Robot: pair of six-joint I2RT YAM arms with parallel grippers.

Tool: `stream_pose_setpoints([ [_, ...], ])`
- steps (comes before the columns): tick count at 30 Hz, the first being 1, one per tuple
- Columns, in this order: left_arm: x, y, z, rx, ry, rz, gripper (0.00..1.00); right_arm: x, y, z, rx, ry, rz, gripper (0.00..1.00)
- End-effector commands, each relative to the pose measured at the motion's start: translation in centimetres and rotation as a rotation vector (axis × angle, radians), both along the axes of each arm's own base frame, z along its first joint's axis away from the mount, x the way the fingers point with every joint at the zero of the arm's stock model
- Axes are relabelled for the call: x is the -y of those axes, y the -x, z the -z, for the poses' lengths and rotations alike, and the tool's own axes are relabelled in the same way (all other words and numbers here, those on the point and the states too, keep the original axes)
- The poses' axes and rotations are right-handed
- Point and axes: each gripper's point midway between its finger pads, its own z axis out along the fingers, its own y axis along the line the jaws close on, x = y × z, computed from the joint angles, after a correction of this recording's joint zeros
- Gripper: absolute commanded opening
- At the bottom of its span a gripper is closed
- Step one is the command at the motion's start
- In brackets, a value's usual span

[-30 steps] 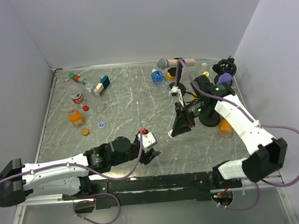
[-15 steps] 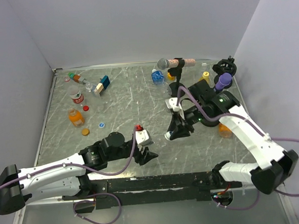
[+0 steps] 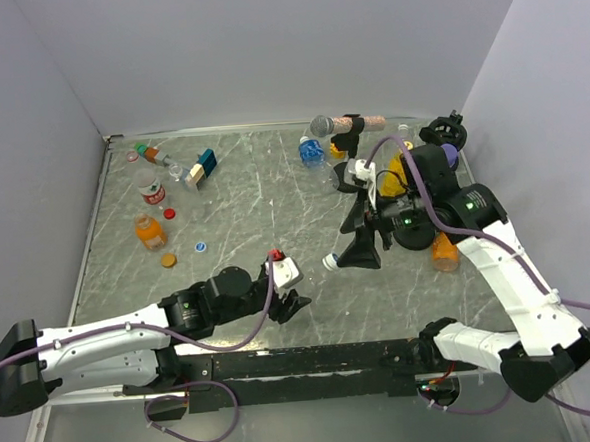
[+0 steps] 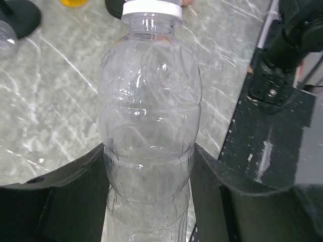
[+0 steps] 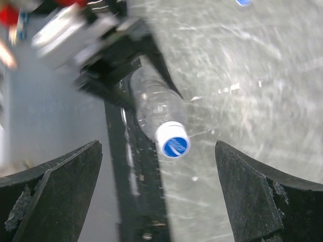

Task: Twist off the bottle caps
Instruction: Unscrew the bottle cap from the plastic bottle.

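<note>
My left gripper is shut on the body of a clear bottle and holds it tilted above the table. Both fingers press its sides. Its white cap with a blue top is on the neck. In the top view the bottle points up and right from the left gripper, cap toward the right gripper. The right gripper is open. The cap shows between its wide-spread fingers, touching neither.
At the back left lie an orange bottle, a red-labelled clear bottle, loose red, orange and blue caps and a blue-and-tan block. A grey microphone, a blue-labelled bottle and an orange bottle stand near the right arm.
The right gripper, partly closed at the cap a moment ago, has opened and drawn slightly back to the right. The left gripper still holds the bottle, shifted a little.
</note>
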Motion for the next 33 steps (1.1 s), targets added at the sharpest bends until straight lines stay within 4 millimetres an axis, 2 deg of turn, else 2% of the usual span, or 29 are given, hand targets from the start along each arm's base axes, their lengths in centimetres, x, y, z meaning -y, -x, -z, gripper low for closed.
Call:
stream_pose_setpoints([
  [1, 0.5, -1.7, -3.1, 0.116, 0.02, -0.116, 0.01, 0.5, -1.3, 2.1, -0.343, 0.025, 0.321, 0.99],
  [4, 0.9, -2.0, -3.3, 0.163, 0.002, -0.139, 0.01, 0.3, -0.1, 3.3, -0.447, 0.026, 0.314, 0.99],
  [7, 1.3, -2.2, -3.4, 0.176, 0.003, -0.151, 0.01, 0.2, 0.3, 4.2, -0.488, 0.027, 0.302, 0.96],
  [9, 1.7, -2.1, -3.4, 0.176, -0.001, -0.151, 0.01, 0.0, 0.5, 4.4, -0.513, 0.022, 0.289, 0.95],
  [13, 2.3, -1.9, -3.2, 0.176, -0.006, -0.138, 0.01, -0.5, 0.6, 4.6, -0.553, 0.009, 0.26, 0.82],
  [19, 2.5, -1.7, -3.0, 0.172, -0.01, -0.132, 0.01, -0.6, 0.2, 4.9, -0.55, 0.01, 0.267, 0.77],
  [24, 2.5, -1.6, -2.7, 0.168, -0.015, -0.129, 0.01, -0.5, -0.1, 4.8, -0.538, 0.003, 0.277, 0.6],
  [30, 2.4, -1.2, -2.4, 0.157, -0.01, -0.113, 0.01, -0.5, -0.2, 4.5, -0.519, -0.008, 0.267, 0.32],
  [33, 2.4, -0.7, -2.2, 0.15, 0.004, -0.085, 0.01, -0.4, -0.1, 4.4, -0.496, -0.01, 0.248, 0.24],
])
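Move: The white bottle cap is about 5 cm below the open right hand, roughly 2 cm back and 2 cm to its left. The middle of the held plastic bottle's body is some 9 cm left, 5 cm back and 9 cm below that hand. From the left hand, which grips the body, the cap stands about 10 cm right, 4 cm ahead and 6 cm up. A black round base on the table lies around 24 cm ahead, 15 cm right and 30 cm below the right hand. The bottle cap gets a fresh pinch: the right hand sinks about 5 cm to it, rolling some 30 degrees about its own fingers while swinging a little clockwise, then stays there and closes its wide-open fingers on the cap's sides. Meanwhile the left hand, still gripping the bottle's body, shifts about 1.5 cm forward and as much right. ##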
